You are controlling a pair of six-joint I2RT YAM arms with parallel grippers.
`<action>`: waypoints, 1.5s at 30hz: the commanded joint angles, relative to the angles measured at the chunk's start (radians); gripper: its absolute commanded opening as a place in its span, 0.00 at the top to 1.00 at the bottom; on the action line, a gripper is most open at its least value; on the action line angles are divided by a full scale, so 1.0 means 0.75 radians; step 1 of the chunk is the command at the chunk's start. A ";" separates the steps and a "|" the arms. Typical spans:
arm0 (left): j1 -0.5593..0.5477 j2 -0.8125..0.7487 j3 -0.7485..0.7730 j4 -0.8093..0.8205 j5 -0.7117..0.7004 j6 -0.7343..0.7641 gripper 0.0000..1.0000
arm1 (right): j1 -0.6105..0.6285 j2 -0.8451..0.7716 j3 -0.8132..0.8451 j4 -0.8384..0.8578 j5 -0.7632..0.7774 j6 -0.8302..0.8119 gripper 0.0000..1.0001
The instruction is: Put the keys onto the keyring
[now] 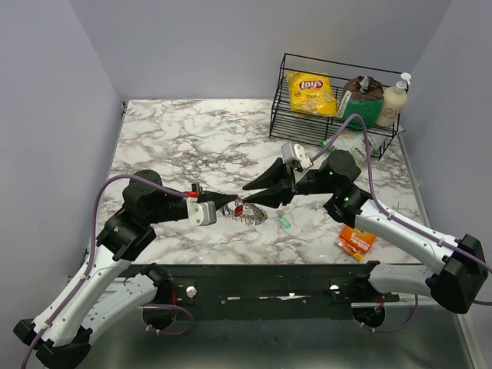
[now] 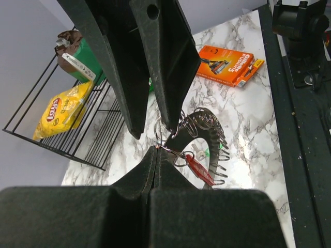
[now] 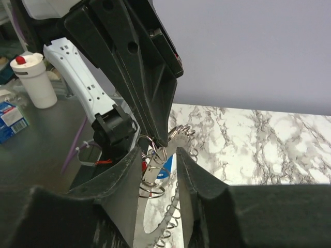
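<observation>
The keyring [image 1: 252,214], a flat grey ring with small wire loops along its rim, hangs above the marble table. My left gripper [image 1: 229,206] is shut, its tips [image 2: 156,150] pinching a thin wire loop at the keyring's [image 2: 209,129] edge. A red key [image 2: 199,169] dangles there from a small ring. From the other side my right gripper [image 1: 250,201] meets it. In the right wrist view it [image 3: 158,151] stands open astride the keyring's plate [image 3: 151,175], with a gap on one side. A blue key [image 3: 166,167] hangs behind the plate. A pale green key [image 1: 284,221] lies on the table.
A black wire basket [image 1: 307,127] at the back right holds a yellow Lay's packet [image 1: 311,92], a brown-and-green pack [image 1: 363,96] and a pump bottle [image 1: 392,104]. An orange box [image 1: 356,242] lies near the front right edge, beside my right arm.
</observation>
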 commanded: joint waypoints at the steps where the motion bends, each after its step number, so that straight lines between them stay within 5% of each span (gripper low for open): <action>1: 0.003 -0.026 0.049 0.087 0.059 -0.020 1.00 | -0.005 0.024 0.044 -0.055 -0.027 -0.030 0.63; 8: 0.001 -0.030 0.051 0.110 0.079 -0.047 1.00 | -0.005 0.044 0.063 -0.064 -0.029 -0.030 0.69; 15: 0.003 -0.028 0.047 0.110 0.071 -0.051 1.00 | -0.005 0.049 0.077 -0.072 -0.024 -0.024 0.99; 24: 0.001 0.035 0.095 -0.011 0.026 -0.022 1.00 | -0.005 0.063 0.130 -0.158 -0.018 -0.060 0.99; 32: 0.001 0.084 0.122 -0.062 -0.017 -0.018 0.77 | -0.005 0.065 0.157 -0.239 -0.006 -0.087 0.99; 45: -0.001 0.168 0.181 -0.178 -0.070 0.018 0.73 | -0.005 0.055 0.167 -0.299 0.002 -0.116 0.99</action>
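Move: Just at the right hand's half-open fingers, some 1 cm to its left and level in height, is the thin wire loop of the keyring, which the left hand still grips; from the left hand the loop lies about 1 cm to the right. The keyring's body hangs with its middle roughly 5 cm below both hands, 2 cm back and 2 cm right of the left hand. The red key is about 2 cm back, 1 cm right and 3 cm below the left hand. Closing from not quite half open to shut, the right fingers pinch the wire loop right beside the left fingertips, easing barely half a centimetre left and down to do so. Then the left fingers loosen to about a quarter open around the wire and drift forward some 2 cm, while the right keeps its pinch and sinks about 1.5 cm, going forward 1 cm as its fingertips dip slightly. ##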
